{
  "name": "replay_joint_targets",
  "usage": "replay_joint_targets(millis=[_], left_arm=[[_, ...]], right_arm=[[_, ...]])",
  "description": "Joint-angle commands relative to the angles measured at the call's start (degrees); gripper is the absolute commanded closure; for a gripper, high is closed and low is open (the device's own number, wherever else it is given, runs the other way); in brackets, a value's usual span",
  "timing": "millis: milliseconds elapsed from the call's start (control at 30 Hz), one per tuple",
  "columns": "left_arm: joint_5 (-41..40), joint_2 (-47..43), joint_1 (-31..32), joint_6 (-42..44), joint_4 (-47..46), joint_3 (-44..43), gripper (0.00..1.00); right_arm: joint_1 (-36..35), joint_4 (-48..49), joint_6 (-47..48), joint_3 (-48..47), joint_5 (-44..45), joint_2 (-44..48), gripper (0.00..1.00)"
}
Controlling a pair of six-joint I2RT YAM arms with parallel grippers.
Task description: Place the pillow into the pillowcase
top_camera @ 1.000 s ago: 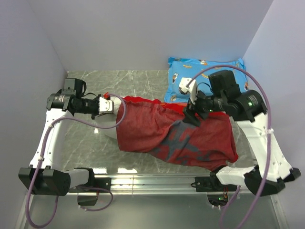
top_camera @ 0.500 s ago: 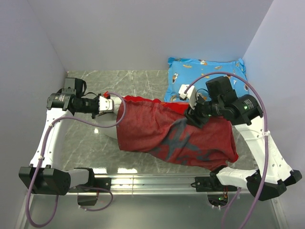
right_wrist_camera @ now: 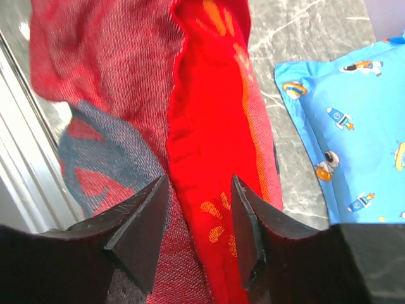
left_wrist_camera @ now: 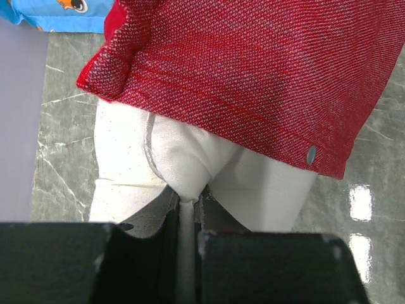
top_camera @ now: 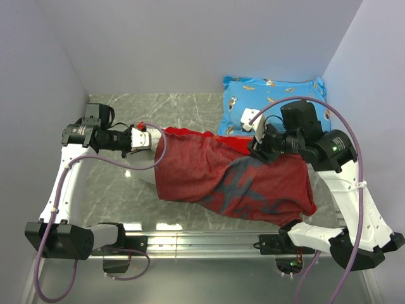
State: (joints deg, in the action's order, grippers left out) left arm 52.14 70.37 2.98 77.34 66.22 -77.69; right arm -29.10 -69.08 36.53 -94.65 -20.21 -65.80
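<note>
The red pillowcase (top_camera: 234, 177) lies across the table over most of the white pillow (top_camera: 140, 173), whose left end sticks out of the case's mouth. My left gripper (top_camera: 154, 140) is shut on a pinch of that white pillow (left_wrist_camera: 190, 158) just outside the red hem (left_wrist_camera: 253, 69). My right gripper (top_camera: 254, 147) hangs over the case's far edge. Its jaws stand partly apart, astride a raised bright red fold (right_wrist_camera: 209, 114) with orange print. The dull red face with dark grey markings (right_wrist_camera: 95, 145) lies to their left.
A blue cartoon-print pillow (top_camera: 272, 95) lies at the back right, close behind my right gripper, and also shows beside the fold (right_wrist_camera: 354, 126). A metal rail (top_camera: 202, 240) runs along the near edge. Walls close in on the left, back and right.
The right wrist has shifted and turned over the pillowcase's far edge, and its jaws have narrowed around the fold. The left arm and pillow have not moved.
</note>
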Motion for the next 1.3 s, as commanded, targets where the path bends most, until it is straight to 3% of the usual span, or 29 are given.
replay_joint_targets(millis=[0,233,300,433,600,700,867,1000,1067,1267], left_arm=[[0.4,-0.3,-0.2,0.7,-0.3,-0.3,0.96],[0.9,-0.4,-0.1,-0.3,-1.0,-0.3,0.96],[1.2,-0.6,0.2,-0.8,-1.3,-0.4,0.96],[1.0,-1.0,1.9,-2.1,-2.9,-0.2,0.97],[1.6,-1.1,4.0,-4.7,-5.0,0.0,0.97],[2.8,-1.5,5.2,-8.6,-8.2,0.1,0.98],[4.9,-1.6,6.9,-17.5,-14.4,0.2,0.98],[5.9,-2.3,7.1,-21.7,-16.8,0.0,0.99],[5.9,-3.4,7.1,-23.7,-18.1,0.2,0.99],[3.7,-8.3,6.9,-25.1,-18.5,4.4,1.00]], right_arm=[[-0.1,-3.1,6.9,3.3,1.5,1.6,0.49],[0.0,-1.5,10.0,11.6,6.8,6.7,0.51],[0.0,-1.3,6.9,9.4,4.0,6.0,0.57],[-0.9,1.3,2.4,6.1,-0.9,2.4,0.82],[-5.5,8.7,-3.5,5.3,-4.3,-2.2,1.00],[-7.9,12.8,-7.4,6.1,-6.9,-3.1,1.00],[-17.0,27.9,-17.8,4.1,-7.9,-7.1,1.00],[-17.5,33.5,-28.0,-11.2,-3.7,-14.6,1.00],[-17.0,33.1,-28.5,-14.1,-1.4,-16.6,1.00],[-11.6,28.8,-20.8,0.9,1.7,-9.0,1.00]])
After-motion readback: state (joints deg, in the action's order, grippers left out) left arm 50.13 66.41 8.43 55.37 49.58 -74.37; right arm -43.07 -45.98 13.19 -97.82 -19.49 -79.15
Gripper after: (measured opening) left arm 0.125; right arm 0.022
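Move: The fold of the pillowcase to be pinched lies some 5 cm below the right gripper, about 2 cm to its left and 1 cm back. The case's mouth hem is roughly 34 cm left and 3 cm back of that gripper; the blue pillow lies about 9 cm right and 19 cm ahead. From the left gripper, which already pinches the white pillow's bunched end, the hem is some 7 cm right and 3 cm back, the fold about 37 cm right. Sink the half-open right gripper about 5 cm, drifting left, and shut it on the pillowcase fold; keep that pinch and drag the cloth some 15 cm left, rising and ending slightly forward while the wrist rolls its left side up, then ease back right a little. Keep the left gripper shut on the white pillow's end, shifting it right and up to meet the case. ##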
